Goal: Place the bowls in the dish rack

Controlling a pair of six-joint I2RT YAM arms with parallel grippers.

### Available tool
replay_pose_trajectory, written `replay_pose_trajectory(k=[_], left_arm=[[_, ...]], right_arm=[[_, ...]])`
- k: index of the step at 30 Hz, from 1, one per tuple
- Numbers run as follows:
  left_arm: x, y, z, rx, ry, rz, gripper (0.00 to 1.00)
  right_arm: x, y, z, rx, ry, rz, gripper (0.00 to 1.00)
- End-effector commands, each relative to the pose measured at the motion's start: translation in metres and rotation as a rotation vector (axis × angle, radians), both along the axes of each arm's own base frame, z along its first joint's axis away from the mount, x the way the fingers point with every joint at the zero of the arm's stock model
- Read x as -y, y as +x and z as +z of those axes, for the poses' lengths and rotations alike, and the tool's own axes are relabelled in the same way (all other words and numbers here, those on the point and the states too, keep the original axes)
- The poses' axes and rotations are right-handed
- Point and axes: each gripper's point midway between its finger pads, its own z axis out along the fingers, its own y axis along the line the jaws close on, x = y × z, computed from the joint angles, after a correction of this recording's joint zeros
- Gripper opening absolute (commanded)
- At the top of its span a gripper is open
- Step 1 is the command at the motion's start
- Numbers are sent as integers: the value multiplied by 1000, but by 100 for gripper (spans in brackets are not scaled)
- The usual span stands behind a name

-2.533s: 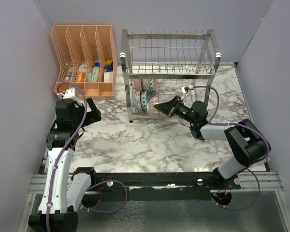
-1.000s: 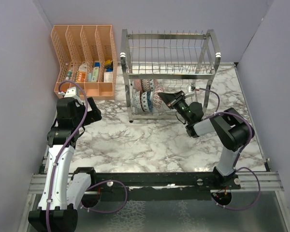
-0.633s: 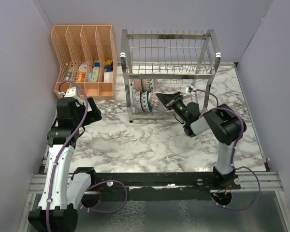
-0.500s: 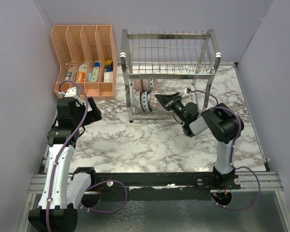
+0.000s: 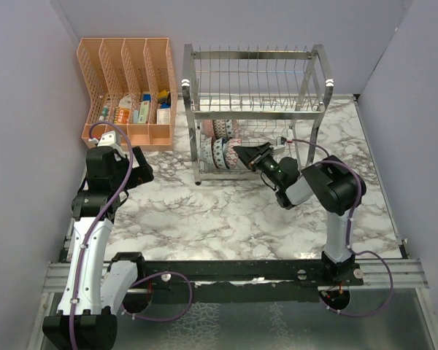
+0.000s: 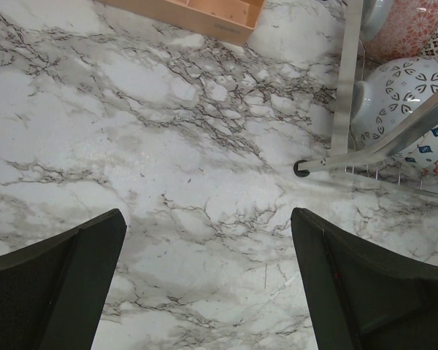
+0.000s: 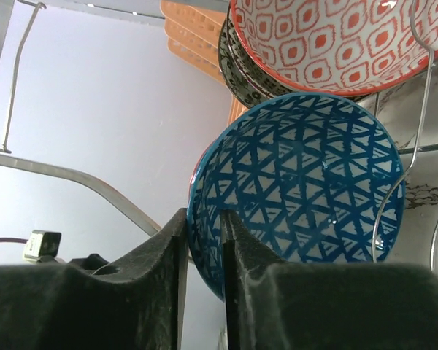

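The blue bowl (image 7: 299, 189) with a triangle pattern stands on edge between the tines of the dish rack (image 5: 252, 55), in its lower tier. My right gripper (image 7: 204, 226) reaches into that tier (image 5: 242, 153); its fingers straddle the bowl's rim, one inside and one outside, close against it. Behind it lean a pink-red bowl (image 7: 336, 44) and a dark-and-white bowl (image 7: 237, 69). The row of bowls (image 5: 219, 149) shows from above. My left gripper (image 6: 208, 219) hangs open over bare marble, left of the rack's foot (image 6: 301, 169), holding nothing.
An orange mesh organizer (image 5: 128, 87) with small packets stands left of the rack at the back. Grey walls close both sides. Rack wires (image 7: 416, 109) cross in front of the blue bowl. The rack's upper tier holds nothing.
My right gripper has moved down into the rack's lower tier with the blue bowl and set it among the tines. The left arm has stayed still.
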Motion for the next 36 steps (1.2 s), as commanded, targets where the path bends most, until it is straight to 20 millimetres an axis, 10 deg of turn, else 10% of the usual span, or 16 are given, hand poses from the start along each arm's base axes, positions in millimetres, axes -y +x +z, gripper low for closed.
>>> replay_pose_trajectory(k=[1,7,19,36], left_arm=[[-4,4,7,31,17,7,99],[-4,3,8,29,19,10,99],[-3,3,10,34,13,4,99],[7,4,11,14,-36,-24,99]], right_arm=[[3,-1,19,58,12,0,28],[-2,-4,26,99,-23,30,46],[3,-27,58,178,-62,58,49],[-18,-119,43,203,-488,226,49]])
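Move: The blue-lined bowl already stands on edge in the rack's lower front row. The right hand's fingers straddle its upper rim, so its middle is about 5 cm below, 2 cm ahead and 2 cm left. The blue-and-white bowl is some 6 cm left, 2 cm ahead; the red-patterned bowl behind is about 10 cm ahead, 2 cm left, both similarly low. From the left hand, the blue-lined bowl lies roughly 13 cm ahead, 27 cm right and 13 cm below. Already loosening on the blue-lined bowl's rim, the right fingers spread to about half open and come free of it. The right hand hardly stirs at first, then rises and draws back out of the rack towards the robot, ending about 9 cm back and 8 cm higher, speeding up late, with the fingers tipping up and the wrist turning some 20 degrees in all. ##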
